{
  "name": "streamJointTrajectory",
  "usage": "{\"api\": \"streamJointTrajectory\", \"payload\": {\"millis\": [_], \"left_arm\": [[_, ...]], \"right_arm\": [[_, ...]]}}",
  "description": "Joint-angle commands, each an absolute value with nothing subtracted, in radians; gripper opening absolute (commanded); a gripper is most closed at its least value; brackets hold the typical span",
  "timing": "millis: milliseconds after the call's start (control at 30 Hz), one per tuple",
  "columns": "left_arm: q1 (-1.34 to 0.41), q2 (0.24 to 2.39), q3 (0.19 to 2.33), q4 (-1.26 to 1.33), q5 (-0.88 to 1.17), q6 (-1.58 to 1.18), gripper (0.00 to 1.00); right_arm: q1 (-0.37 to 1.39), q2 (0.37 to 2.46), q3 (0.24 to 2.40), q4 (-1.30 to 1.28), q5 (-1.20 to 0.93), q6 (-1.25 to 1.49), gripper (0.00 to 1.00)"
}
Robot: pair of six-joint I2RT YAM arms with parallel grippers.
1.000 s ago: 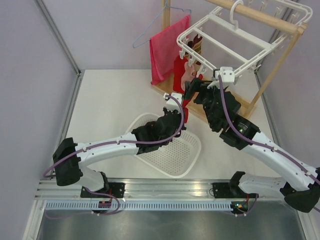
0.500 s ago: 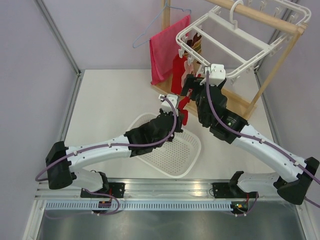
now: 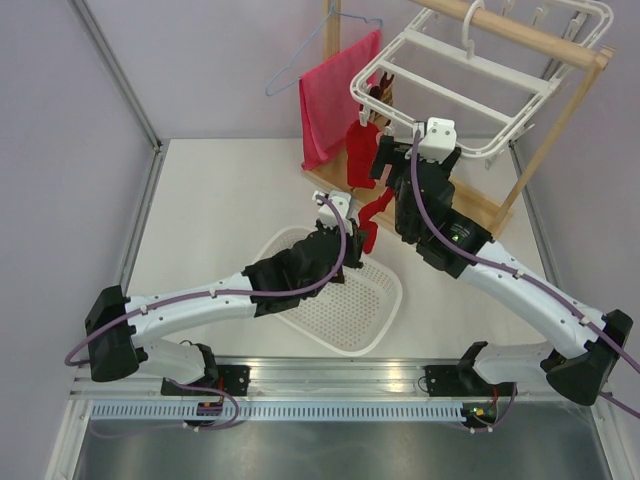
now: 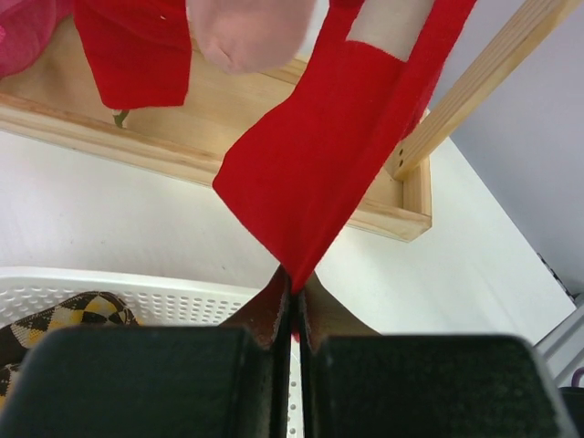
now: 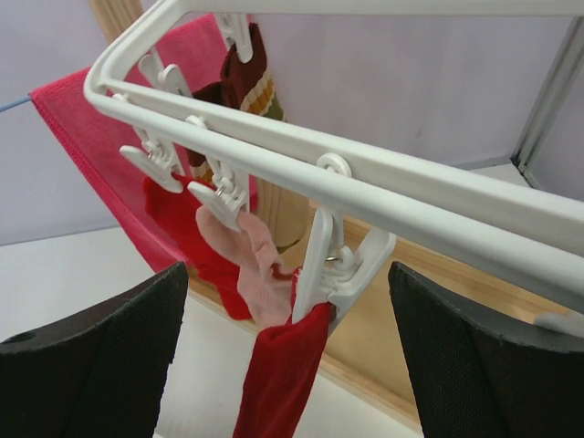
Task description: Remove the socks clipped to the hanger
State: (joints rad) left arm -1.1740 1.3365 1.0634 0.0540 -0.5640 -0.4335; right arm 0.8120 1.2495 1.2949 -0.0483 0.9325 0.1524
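Observation:
The white hanger point(image 3: 470, 75) hangs from the wooden stand, its bar point(image 5: 365, 173) crossing the right wrist view. A red sock point(image 5: 278, 383) hangs from a white clip point(image 5: 351, 260), which sits between the wide-apart fingers of my open right gripper point(image 5: 285, 278). My left gripper point(image 4: 294, 287) is shut on that red sock's point(image 4: 319, 164) lower tip and holds it taut. A pale pink sock point(image 5: 251, 269), a second red sock point(image 5: 182, 214) and a striped sock point(image 5: 246, 78) are clipped further along. An argyle sock point(image 4: 55, 315) lies in the basket.
A white perforated basket point(image 3: 370, 320) sits on the table under the left gripper. A red-pink towel point(image 3: 335, 95) and a thin wire hanger point(image 3: 300, 60) hang at the back. The wooden stand's base point(image 4: 182, 155) and slanted post point(image 3: 555, 120) lie close behind the socks.
My right gripper has moved toward the hanger's edge and now brackets the clip. The hanger frame has turned slightly. The left gripper has stayed shut on the red sock and drawn back slightly.

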Motion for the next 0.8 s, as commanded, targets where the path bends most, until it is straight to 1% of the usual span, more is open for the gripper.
{"api": "streamJointTrajectory", "payload": {"millis": [0,167,467,767], "left_arm": [[-1.178,1.298,1.054,0.072,-0.542,-0.468,0.02],[-1.178,1.301,1.054,0.072,-0.545,-0.465,0.02],[-1.178,1.302,1.051,0.072,-0.554,-0.463,0.02],[-1.178,1.298,1.055,0.072,-0.546,-0.463,0.02]], "right_arm": [[0.792,1.244,1.33,-0.009,0.968,0.123,0.94],[0.776,1.223,1.312,-0.008,0.976,0.103,0.94],[0.759,1.172,1.284,0.067,0.963,0.057,0.94],[0.693,1.17,1.275,0.068,0.933,0.069,0.94]]}}
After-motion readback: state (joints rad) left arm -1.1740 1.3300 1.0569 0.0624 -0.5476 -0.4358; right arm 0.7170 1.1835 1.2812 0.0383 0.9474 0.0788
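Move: The clip on the red sock with the white patch sits nearly between the right hand's open fingers, about 2 cm ahead, 2 cm to the right and 2 cm above. From the right hand, the pink sock hangs some 6 cm ahead, 4 cm left and 3 cm lower, and the other red sock about 8 cm ahead, 9 cm left and 5 cm lower. From the left hand, that clip is roughly 13 cm ahead, 9 cm right and 13 cm up. The white-patch red sock's clip gets the right hand's wide-open fingers brought around it: they slide about 5 cm right, then also rise some 3 cm, with the wrist yawing slightly clockwise and tipping up about 5 degrees, until the clip is centred between them below the hanger's front rail. The left hand stays put and keeps its pinch on the lower end of that sock. ##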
